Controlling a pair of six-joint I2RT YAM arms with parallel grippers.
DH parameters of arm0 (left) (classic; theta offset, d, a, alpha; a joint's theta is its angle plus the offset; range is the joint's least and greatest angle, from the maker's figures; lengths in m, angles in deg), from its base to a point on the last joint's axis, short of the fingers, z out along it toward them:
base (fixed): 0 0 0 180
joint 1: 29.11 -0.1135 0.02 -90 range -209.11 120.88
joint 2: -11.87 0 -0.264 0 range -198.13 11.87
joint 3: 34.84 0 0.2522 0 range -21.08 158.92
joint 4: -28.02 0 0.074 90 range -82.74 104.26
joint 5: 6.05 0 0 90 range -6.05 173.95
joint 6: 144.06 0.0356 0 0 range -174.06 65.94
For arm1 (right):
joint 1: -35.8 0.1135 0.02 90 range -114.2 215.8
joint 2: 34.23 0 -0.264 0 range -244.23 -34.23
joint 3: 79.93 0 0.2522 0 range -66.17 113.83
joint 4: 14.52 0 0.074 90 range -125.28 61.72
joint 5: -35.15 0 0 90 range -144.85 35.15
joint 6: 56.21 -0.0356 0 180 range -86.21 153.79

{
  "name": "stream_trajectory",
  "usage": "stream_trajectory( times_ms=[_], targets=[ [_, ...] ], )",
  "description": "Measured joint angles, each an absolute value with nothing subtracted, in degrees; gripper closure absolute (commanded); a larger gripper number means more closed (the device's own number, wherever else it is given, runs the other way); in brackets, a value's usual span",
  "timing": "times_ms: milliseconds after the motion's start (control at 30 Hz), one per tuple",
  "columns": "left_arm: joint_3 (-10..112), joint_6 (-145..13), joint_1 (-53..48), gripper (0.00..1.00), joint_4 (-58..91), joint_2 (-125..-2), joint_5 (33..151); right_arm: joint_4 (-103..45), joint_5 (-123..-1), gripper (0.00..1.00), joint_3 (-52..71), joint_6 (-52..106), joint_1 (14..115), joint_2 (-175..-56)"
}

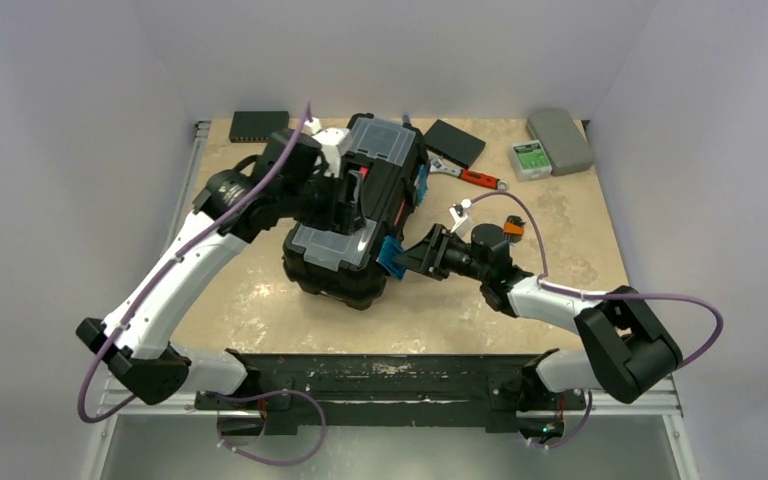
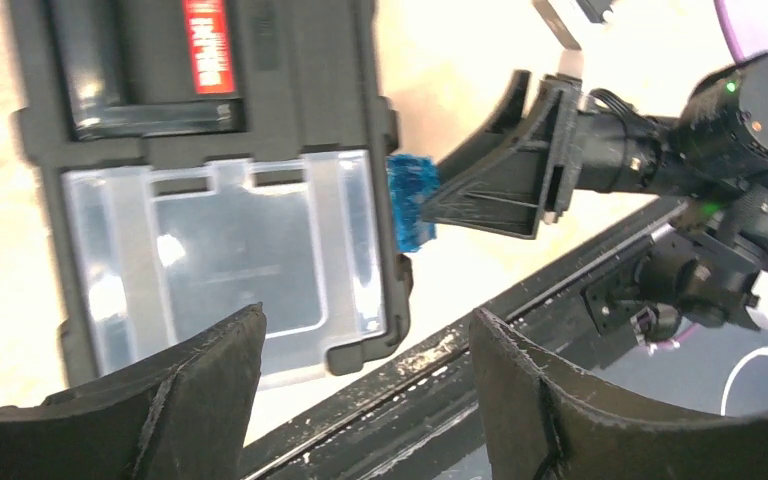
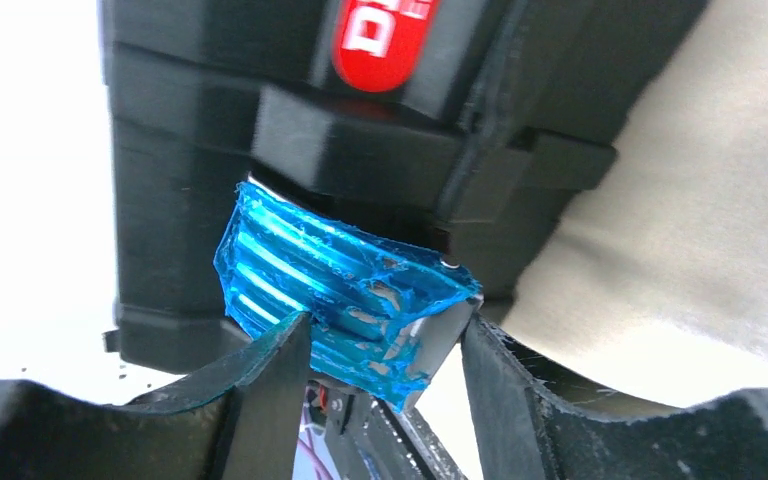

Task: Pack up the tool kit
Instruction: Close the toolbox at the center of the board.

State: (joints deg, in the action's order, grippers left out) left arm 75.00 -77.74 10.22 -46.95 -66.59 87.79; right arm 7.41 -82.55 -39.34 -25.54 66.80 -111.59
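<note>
The tool kit [image 1: 332,284] is a black toolbox standing closed in the middle of the table, with clear lid compartments [image 1: 328,243] and a red-marked handle [image 2: 208,45]. My left gripper [image 2: 365,330] hovers open above the near clear lid [image 2: 220,250], nothing between its fingers. My right gripper [image 1: 400,256] is at the box's right side, its fingers still closing on either side of a blue latch [image 3: 330,270], which also shows as a blue latch [image 2: 412,200] in the left wrist view. A second blue latch [image 1: 422,185] sits farther back.
A red-handled wrench [image 1: 470,177] lies right of the box, with a flat black box [image 1: 454,143], a green-and-white pack [image 1: 531,160] and a grey case [image 1: 560,140] behind. A flat black device [image 1: 259,124] is back left. A black rail [image 1: 390,370] runs along the near edge.
</note>
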Motion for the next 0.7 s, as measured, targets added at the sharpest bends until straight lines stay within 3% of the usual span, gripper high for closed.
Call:
stream_trajectory(
  times_ms=[333,700],
  targets=[
    [66.1,-76.4,-3.4,0.25,-47.0,-59.6,89.3,-0.3,-78.2,0.75,-39.4,-24.8,67.0,-111.5],
    [49.6,-78.5,-20.0,0.26,-39.6,-53.2,99.9,-2.8,-76.2,0.75,-39.4,-24.2,67.0,-114.3]
  ],
)
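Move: The near blue latch, sticking out from the toolbox's right side, is right at the right hand's fingertips, about 3 cm to its left, 1 cm ahead and 1 cm higher. From that hand the far blue latch is some 16 cm ahead and 3 cm right, the wrench handle roughly 19 cm ahead and 17 cm right on the table. The left hand hangs over the lid, the toolbox's middle about 3 cm ahead, straight in line and 18 cm below; the near latch is 7 cm back and 7 cm right of that hand. With its fingertips starting at the near blue latch, the right hand sinks about 5.5 cm along the toolbox's right side, easing slightly right, tilting down and bringing its half-open fingers close together without gripping the latch. Meanwhile the left hand sweeps some 12 cm left across and off the lid, first level, then dropping about 7 cm beside the box's left side, turning counter-clockwise about 20 degrees with fingers open. ##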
